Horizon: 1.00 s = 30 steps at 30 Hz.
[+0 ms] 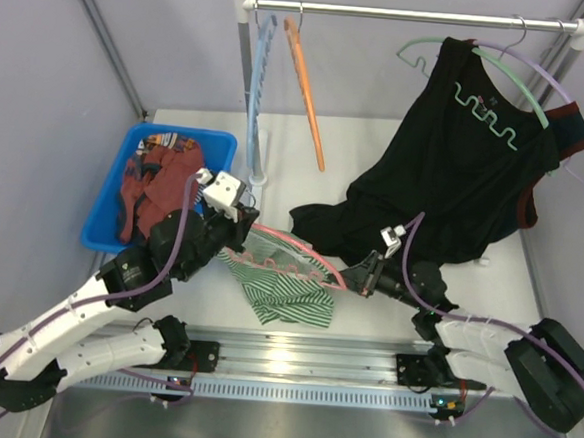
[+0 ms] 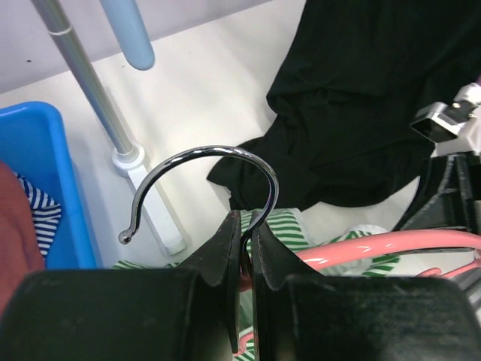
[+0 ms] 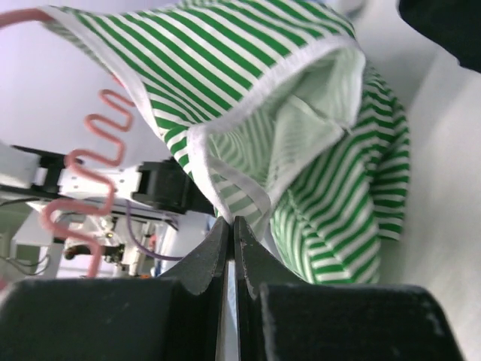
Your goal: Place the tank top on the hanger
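Note:
The green-and-white striped tank top (image 1: 287,294) is held up between my two arms, partly draped over the pink hanger (image 1: 300,252). My left gripper (image 1: 239,225) is shut on the hanger at the base of its metal hook (image 2: 218,154). In the left wrist view the left gripper (image 2: 246,226) pinches the wire, and the pink arm (image 2: 391,244) runs off to the right over striped cloth. My right gripper (image 1: 353,278) is at the hanger's right end. The right wrist view shows the right gripper (image 3: 231,226) shut on the white trim of the tank top (image 3: 248,90), beside the wavy pink hanger arm (image 3: 98,150).
A blue bin (image 1: 106,221) holding red patterned cloth (image 1: 154,184) stands at the left. A large black garment (image 1: 455,180) hangs from the rail (image 1: 416,15) and spills onto the table behind my right gripper. An orange hanger (image 1: 306,90) and a light blue hanger (image 1: 259,86) also hang there.

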{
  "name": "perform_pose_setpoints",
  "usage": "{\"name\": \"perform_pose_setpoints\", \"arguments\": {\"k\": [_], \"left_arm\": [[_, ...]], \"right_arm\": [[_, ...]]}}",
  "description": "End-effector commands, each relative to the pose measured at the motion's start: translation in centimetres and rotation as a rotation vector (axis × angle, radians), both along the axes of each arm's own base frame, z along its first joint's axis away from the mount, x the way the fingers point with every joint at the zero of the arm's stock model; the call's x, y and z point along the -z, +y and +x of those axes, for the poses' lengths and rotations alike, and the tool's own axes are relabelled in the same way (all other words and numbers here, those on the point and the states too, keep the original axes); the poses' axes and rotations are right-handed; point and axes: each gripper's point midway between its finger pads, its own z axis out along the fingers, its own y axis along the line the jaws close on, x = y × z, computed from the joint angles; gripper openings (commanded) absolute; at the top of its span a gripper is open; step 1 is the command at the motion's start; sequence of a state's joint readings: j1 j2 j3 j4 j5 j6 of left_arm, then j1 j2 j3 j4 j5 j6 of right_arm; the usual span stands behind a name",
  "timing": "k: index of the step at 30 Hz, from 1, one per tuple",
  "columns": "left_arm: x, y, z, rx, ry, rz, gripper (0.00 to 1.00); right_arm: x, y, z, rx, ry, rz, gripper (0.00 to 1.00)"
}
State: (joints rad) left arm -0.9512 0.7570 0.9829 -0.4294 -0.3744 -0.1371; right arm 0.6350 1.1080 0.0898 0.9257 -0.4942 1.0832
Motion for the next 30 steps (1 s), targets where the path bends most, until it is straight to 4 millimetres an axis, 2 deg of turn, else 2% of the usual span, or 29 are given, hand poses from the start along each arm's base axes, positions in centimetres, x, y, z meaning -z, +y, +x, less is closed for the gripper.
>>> {"name": "perform_pose_setpoints", "arguments": {"k": [1,13,16,23,30], "left_arm": [[-3.6,1.1,0.9,-0.086,-0.084,-0.106,0.00],[-4.5,2.8,1.6,-0.183,-0.131,-0.128,0.00],[-4.4,3.2,1.7,-0.201,-0.136,-0.126,0.00],[-4.2,3.6,1.8,-0.217,-0.143,-0.113,0.00],[-3.9,4.0,1.8,-0.233,-0.149,-0.108,0.00]], "right_arm": [[-4.7,-0.8,-0.7,-0.021,-0.124,0.150,0.00],[-7.5,-3.4,-1.5,0.005,-0.160,0.212,0.00],[-7.5,-3.9,-1.4,0.016,-0.154,0.218,0.00],[-8.2,-4.5,-1.5,0.012,-0.148,0.261,0.00],[-10.8,-4.6,-1.1,0.005,-0.176,0.290,0.00]]}}
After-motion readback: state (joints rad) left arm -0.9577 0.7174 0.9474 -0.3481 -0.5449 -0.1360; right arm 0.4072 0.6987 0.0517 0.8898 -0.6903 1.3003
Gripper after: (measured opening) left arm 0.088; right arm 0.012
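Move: The right hand is already pinching the striped tank top's strap edge. The pink hanger's free end is about 8 cm above it and a centimetre or so to the right; the tank top's body is some 12 cm left, 3 cm back and 8 cm lower, and the black shirt's hem about 12 cm ahead, 9 cm right. From the left hand, which grips the hanger's neck, that end is roughly 19 cm right, 9 cm back and 9 cm lower. Right hand, still pinching the strap, lifts about 8 cm and rightward to the hanger's end; left eases left. ##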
